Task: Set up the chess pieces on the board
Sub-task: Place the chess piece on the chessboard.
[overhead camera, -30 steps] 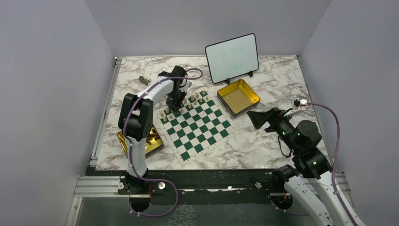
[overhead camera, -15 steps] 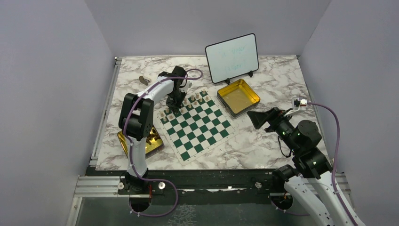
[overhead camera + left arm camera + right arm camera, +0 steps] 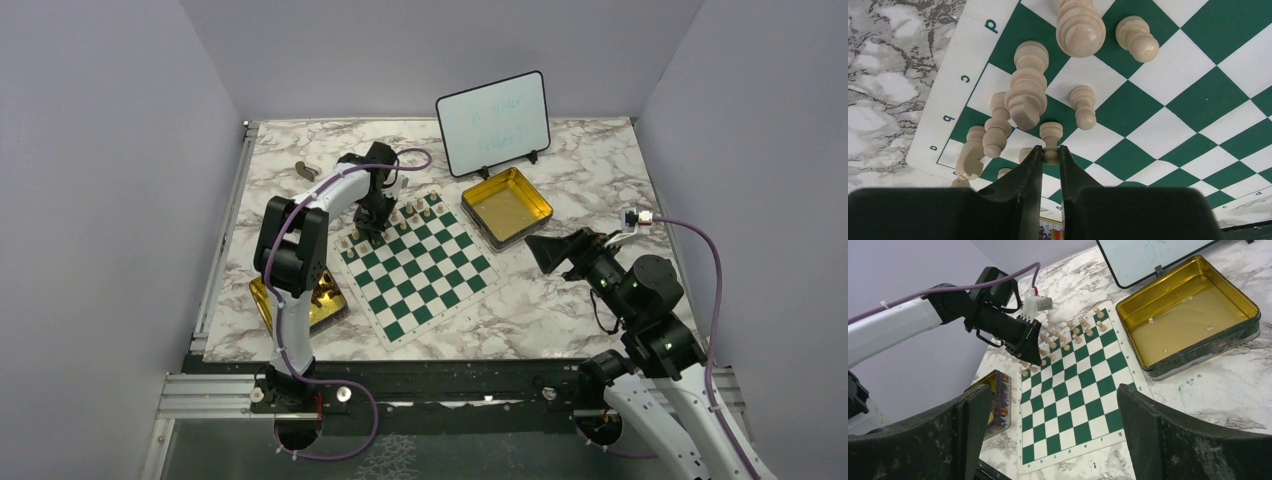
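The green and white board lies mid-table. Several pale chess pieces stand in two rows along its far-left edge. My left gripper reaches down over those rows. In the left wrist view its fingertips press both sides of a pale pawn's head, and the pawn stands upright on a square near the board corner. Taller pale pieces stand just beyond it. My right gripper hovers right of the board, wide open and empty.
An open gold tin sits right of the board, with a small framed whiteboard behind it. Another gold tin lies by the left arm's base. A dark piece lies on the marble at far left.
The left arm's elbow has shifted very slightly; its gripper stays over the same pieces. The right arm has not moved.
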Robot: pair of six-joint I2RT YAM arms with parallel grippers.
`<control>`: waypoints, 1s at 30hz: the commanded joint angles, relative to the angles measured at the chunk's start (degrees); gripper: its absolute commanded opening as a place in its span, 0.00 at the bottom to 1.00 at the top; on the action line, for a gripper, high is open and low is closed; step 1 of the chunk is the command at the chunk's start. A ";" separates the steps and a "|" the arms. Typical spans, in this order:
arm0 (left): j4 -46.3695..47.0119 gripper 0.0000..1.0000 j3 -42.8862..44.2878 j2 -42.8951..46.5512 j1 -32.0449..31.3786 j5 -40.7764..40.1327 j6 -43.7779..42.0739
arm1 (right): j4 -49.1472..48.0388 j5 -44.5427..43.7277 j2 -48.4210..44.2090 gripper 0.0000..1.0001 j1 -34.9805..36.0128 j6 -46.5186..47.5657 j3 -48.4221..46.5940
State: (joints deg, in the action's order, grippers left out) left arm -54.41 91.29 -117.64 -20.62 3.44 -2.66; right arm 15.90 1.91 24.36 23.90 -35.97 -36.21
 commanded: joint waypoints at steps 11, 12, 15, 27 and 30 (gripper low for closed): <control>-0.26 0.36 1.97 0.67 0.30 3.65 -0.69 | -2.54 -0.30 0.59 1.00 0.08 0.02 1.57; -0.18 0.37 2.12 1.06 0.32 4.27 -0.56 | -2.33 -0.21 0.60 1.00 0.06 0.23 1.58; -0.24 0.40 2.96 2.13 0.25 4.57 -0.29 | -1.65 0.01 0.82 1.00 0.09 0.65 1.58; 0.94 0.65 6.50 14.12 0.67 3.09 2.38 | 6.23 -4.99 2.29 1.00 0.09 6.78 1.49; 5.81 0.99 3.45 20.85 0.67 5.09 4.54 | 8.03 -5.39 3.56 1.00 0.05 9.19 -1.07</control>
State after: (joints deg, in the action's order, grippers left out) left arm -54.06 95.42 -107.15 -20.29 7.03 -0.84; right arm 20.18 -0.43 26.79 23.90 -31.11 -34.26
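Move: The pale pawn just set down is right between the left fingertips, its middle about 1 cm below the hand point, with the fingers already starting to part. The next pawn stands about 3 cm to the right and 2 cm farther out, the near-end pawn 3 cm left and 2 cm back, the bishop behind the held pawn 2 cm left and 3 cm farther out. From the right hand the released pawn lies roughly 14 cm ahead, 32 cm left and 25 cm below. Hold the left gripper in place while opening its fingers to let go of the pawn, then ease it about 2 cm right and forward and draw it up, ever faster, some 9 cm clear of the pieces. Open nearly wide on the way and swing the fingertips forward and right by about 15 degrees. Late on, sink the empty, wide-open right gripper about 5 cm, tilting it slightly. ##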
